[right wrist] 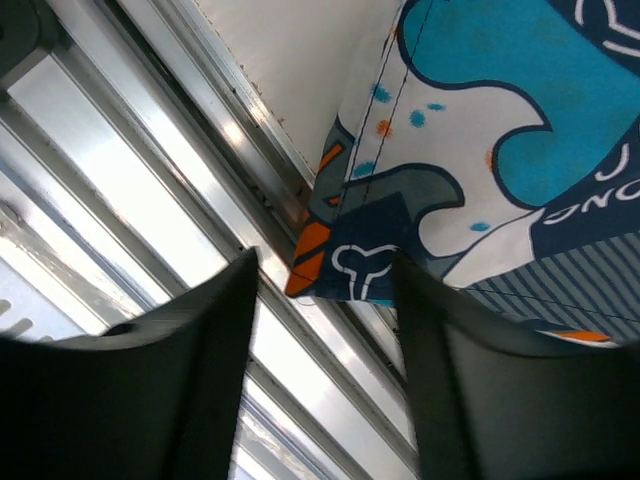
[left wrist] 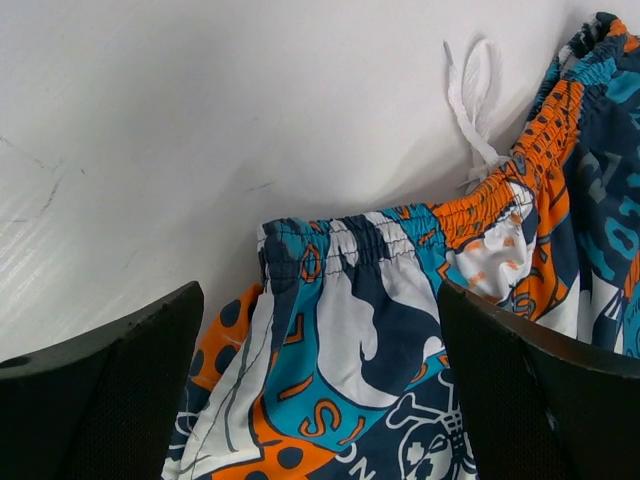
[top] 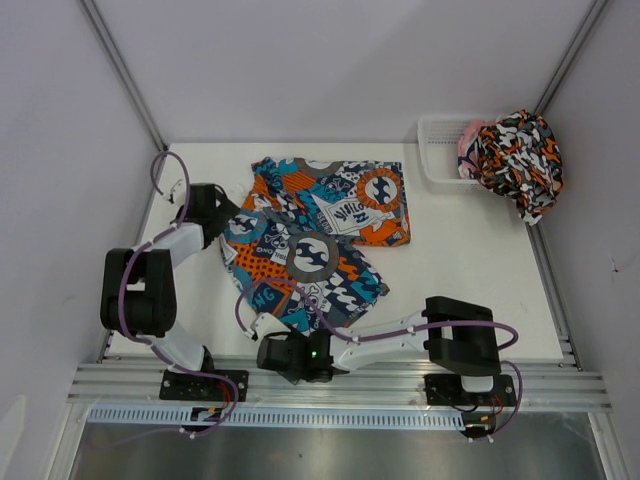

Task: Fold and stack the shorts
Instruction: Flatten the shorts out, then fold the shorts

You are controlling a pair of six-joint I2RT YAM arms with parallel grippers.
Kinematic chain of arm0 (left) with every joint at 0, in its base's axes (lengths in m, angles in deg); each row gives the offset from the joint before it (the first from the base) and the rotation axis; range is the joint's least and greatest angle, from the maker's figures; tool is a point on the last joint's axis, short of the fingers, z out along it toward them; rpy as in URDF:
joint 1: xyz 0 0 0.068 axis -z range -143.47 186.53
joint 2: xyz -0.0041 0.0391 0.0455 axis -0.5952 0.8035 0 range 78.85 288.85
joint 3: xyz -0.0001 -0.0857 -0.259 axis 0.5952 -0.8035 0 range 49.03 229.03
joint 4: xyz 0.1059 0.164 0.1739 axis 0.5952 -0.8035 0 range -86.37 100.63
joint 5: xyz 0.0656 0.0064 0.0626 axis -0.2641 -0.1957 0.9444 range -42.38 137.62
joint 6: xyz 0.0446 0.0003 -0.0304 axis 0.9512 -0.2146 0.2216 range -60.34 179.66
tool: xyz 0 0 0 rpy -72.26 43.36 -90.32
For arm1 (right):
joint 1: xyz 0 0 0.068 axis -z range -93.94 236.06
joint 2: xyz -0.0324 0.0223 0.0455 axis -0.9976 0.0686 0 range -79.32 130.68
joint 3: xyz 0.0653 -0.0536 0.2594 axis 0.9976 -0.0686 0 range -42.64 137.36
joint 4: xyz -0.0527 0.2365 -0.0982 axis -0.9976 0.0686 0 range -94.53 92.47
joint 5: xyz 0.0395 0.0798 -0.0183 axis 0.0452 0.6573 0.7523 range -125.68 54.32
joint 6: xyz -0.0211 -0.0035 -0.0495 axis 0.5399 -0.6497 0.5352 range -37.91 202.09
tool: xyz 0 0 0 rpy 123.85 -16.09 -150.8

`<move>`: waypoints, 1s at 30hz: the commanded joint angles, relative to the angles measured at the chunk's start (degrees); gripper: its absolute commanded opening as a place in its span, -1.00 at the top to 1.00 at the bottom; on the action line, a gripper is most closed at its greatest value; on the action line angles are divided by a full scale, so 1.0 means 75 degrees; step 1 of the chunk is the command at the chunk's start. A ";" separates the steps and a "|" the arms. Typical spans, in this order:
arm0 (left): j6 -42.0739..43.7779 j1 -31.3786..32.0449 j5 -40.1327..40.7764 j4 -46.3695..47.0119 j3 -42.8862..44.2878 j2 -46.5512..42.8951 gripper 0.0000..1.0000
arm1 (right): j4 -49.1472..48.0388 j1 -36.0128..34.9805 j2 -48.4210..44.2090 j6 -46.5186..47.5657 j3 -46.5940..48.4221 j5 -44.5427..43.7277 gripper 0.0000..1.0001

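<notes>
The teal-blue, orange and white shorts (top: 320, 240) lie spread on the white table, partly folded over themselves. My left gripper (top: 230, 228) hovers over their left edge. In the left wrist view it (left wrist: 320, 330) stands wide open, with the elastic waistband (left wrist: 350, 250) and printed cloth lying loose between the fingers (left wrist: 110, 390). My right gripper (top: 275, 345) is at the near hem. It (right wrist: 325, 265) is open, and a hem corner (right wrist: 350, 265) lies just past its fingertips, unclamped. The orange, black and white blotched shorts (top: 520, 160) hang bunched over the basket at the back right.
A white mesh basket (top: 440, 150) stands at the back right corner under the blotched shorts. An aluminium rail (top: 350, 385) runs along the near table edge, right under my right gripper (right wrist: 200, 200). A white drawstring (left wrist: 475, 100) lies on the table beside the waistband.
</notes>
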 commanded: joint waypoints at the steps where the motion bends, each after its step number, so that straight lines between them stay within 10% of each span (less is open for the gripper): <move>1: 0.0182 -0.0089 -0.0266 0.0280 0.0018 0.0114 -0.99 | -0.0131 -0.0058 0.0275 -0.0183 0.0328 -0.0177 -0.05; 14: 0.0358 -0.0100 -0.0665 0.0012 0.0568 0.0922 -0.99 | -0.0096 -0.0046 0.0323 -0.0137 0.0317 -0.0200 1.00; 30: 0.0018 -0.0534 -0.0840 0.0374 0.0253 0.0993 -0.30 | 0.0103 -0.0093 -0.0591 -0.0184 0.0048 -0.0399 1.00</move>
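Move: The shorts' near leg corner lies almost between the right fingertips, 2 cm below them, above the front rail. The other leg corner is some 16 cm ahead and 21 cm right of that hand, the grey ring print about 24 cm ahead and 4 cm right. For the left hand, the waistband corner sits roughly 1 cm ahead, 1 cm left and 4 cm down; the drawstring is about 9 cm ahead and 3 cm right. The right fingers pinch the near leg corner of the shorts, shutting fully after sinking a further 1 cm, hold there, then start upward by over 1 cm. Meanwhile the left hand drops about 3.5 cm, wide open, down around the waistband corner, then eases slightly forward and left while its fingers begin closing, still about two-thirds open. ##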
